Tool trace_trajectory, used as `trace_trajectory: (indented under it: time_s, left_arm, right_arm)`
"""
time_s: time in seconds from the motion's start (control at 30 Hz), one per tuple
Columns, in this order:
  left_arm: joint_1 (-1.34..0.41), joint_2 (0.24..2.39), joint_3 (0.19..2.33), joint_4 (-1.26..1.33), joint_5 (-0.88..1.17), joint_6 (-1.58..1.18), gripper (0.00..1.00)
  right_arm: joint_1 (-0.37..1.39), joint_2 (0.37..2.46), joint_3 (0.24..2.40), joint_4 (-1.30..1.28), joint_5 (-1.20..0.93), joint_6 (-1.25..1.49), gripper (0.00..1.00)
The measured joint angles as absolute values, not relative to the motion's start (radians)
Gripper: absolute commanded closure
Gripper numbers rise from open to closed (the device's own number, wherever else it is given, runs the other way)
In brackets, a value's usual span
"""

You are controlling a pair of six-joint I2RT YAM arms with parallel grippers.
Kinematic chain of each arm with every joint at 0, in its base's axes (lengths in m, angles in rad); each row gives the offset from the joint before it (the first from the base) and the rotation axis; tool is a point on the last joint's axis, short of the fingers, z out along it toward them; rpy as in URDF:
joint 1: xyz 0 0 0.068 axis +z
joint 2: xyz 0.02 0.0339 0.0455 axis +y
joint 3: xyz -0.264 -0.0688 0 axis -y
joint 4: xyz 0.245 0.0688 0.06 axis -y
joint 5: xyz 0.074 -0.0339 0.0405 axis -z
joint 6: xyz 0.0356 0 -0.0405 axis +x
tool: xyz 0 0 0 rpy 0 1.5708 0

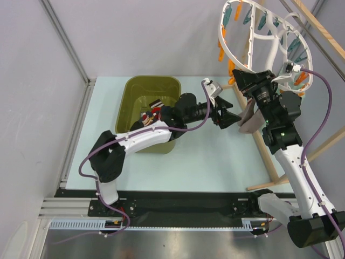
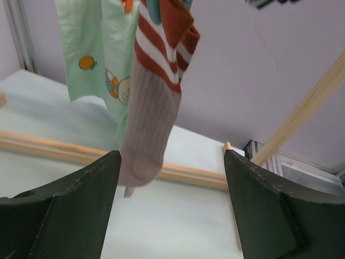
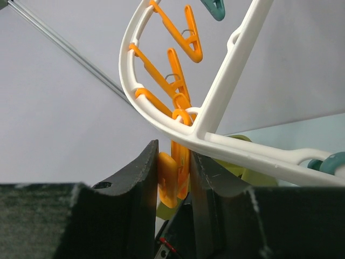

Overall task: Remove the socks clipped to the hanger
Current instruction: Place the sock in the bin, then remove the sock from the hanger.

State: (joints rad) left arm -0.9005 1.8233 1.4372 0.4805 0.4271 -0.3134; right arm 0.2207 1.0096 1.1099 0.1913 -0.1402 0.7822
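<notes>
The white hanger (image 1: 253, 32) hangs tilted at the far right, with orange and teal pegs around its ring. A taupe ribbed sock with a red-and-white striped cuff (image 2: 151, 118) hangs from it beside a pale mint printed cloth (image 2: 89, 48). My left gripper (image 2: 171, 155) is open just in front of the taupe sock's toe (image 1: 249, 120), with nothing between its fingers (image 2: 81, 205). In the top view the left gripper (image 1: 226, 116) sits just left of that sock. My right gripper (image 3: 173, 151) is shut on an orange peg (image 3: 171, 181) under the hanger's rim (image 3: 161, 127).
An olive-green tub (image 1: 132, 94) stands behind the left arm with a few socks (image 1: 153, 110) inside. The light wooden rack (image 2: 199, 175) has a bar lying on the table below the socks and uprights (image 1: 318, 27) at the right edge.
</notes>
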Motion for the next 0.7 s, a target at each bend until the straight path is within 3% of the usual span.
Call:
trace_trajectory:
  time_s: [0.43,0.53,0.57,0.63,0.7]
  left_arm:
    - [-0.971,1.979,1.625,0.591,0.313,-0.305,0.19]
    - [-0.987,2.012,1.665,0.590,0.289,-0.303,0.32]
    - [-0.991,2.020,1.678,0.589,0.284,-0.300,0.48]
    - [-0.996,2.027,1.696,0.584,0.273,-0.296,0.70]
    - [-0.997,2.027,1.701,0.581,0.270,-0.291,0.81]
  right_arm:
    - [0.221,0.965,1.095,0.181,-0.139,0.810,0.95]
    - [0.220,0.962,1.094,0.174,-0.137,0.811,0.92]
    - [0.220,0.961,1.094,0.167,-0.135,0.812,0.91]
    - [0.220,0.961,1.094,0.162,-0.132,0.815,0.78]
    - [0.220,0.956,1.094,0.160,-0.129,0.819,0.62]
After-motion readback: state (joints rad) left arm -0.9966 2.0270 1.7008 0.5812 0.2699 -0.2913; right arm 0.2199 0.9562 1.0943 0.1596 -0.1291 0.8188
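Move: The striped sock hangs to the left hand's right, its middle about 10 cm off, 2 cm farther out and roughly level with the fingers. The orange clip pinched in the right hand is about 7 cm ahead, 4 cm right and 10 cm above the left hand; the mint towel hangs some 25 cm right and 10 cm ahead, 5 cm higher. From the right hand the sock lies about 5 cm back, 6 cm right and 9 cm down. Rightward and upward, the open left hand reaches about 6 cm across and 3.5 cm up towards the sock's striped upper part, coming in beneath the right gripper and tipping its fingers up slightly. As the reach slows, the left fingers close more than halfway; a hold on the cloth can't be made out. The right hand keeps its pinch on the orange clip and eases back about 1.5 cm. ##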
